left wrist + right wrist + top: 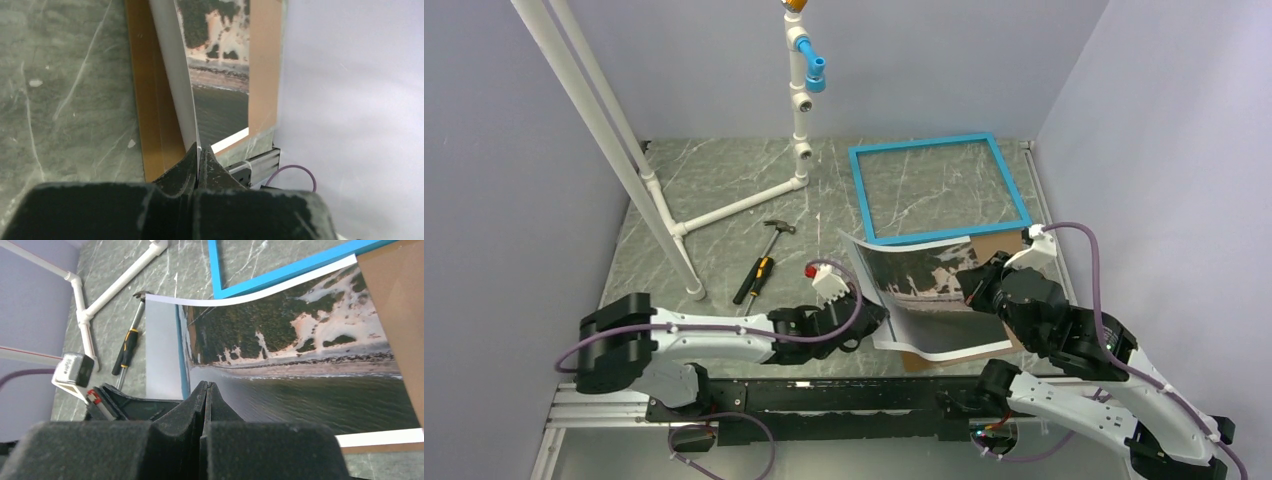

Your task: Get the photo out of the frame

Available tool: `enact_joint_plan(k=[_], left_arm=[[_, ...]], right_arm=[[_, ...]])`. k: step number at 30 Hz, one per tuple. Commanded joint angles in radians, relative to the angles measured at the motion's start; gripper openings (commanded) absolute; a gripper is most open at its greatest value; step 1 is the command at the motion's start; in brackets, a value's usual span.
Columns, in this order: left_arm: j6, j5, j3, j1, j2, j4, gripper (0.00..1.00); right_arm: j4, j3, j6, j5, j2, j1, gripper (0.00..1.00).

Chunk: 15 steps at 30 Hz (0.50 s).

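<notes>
The frame [939, 190] lies flat at the back right, turquoise-blue, with bare table showing through it; its near bar appears in the right wrist view [280, 275]. The photo [924, 300], a glossy shoreline picture with a white border, lies out of the frame, in front of it over a brown backing board [989, 243]. Its left edge is lifted and curled. My left gripper [869, 318] is shut on that edge [200, 150]. My right gripper [972, 285] hovers over the photo's right part [300, 350], jaws [206, 385] shut with nothing seen between them.
A hammer [776, 232] and a black-and-yellow screwdriver [752, 280] lie left of the photo. A white pipe stand [799, 110] with a blue fitting rises at the back, and slanted white pipes [614, 140] stand at the left. Walls close in on both sides.
</notes>
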Motion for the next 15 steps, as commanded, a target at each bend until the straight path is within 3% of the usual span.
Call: enact_joint_plan(k=[1,15], left_arm=[[-0.193,-0.119,0.037,-0.050,0.100,0.060,0.00],[-0.337,-0.053,0.072,-0.069,0.341,0.267,0.00]], right_arm=[[0.034,-0.016,0.018,-0.008,-0.011,0.000,0.00],[0.014,-0.053,0.030,-0.025,-0.055,0.000,0.00]])
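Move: The left gripper still pinches the photo's left edge, with the sheet sagging out to its right. The brown backing board it is being brought over lies centred about 18 cm to this hand's right, 6 cm ahead and 14 cm below. The empty blue frame is centred some 31 cm ahead and 14 cm right, the screwdriver about 8 cm ahead and 26 cm left. From the right gripper, the board's middle is roughly 4 cm ahead, 5 cm right and 26 cm below. Keep the left fingers shut on the photo's edge and bring that gripper down about 7 cm, easing it some 4 cm to the right as it sinks, so the sheet goes lower and further across the backing board. Tip the fingers downward by roughly 10 degrees on the way. ##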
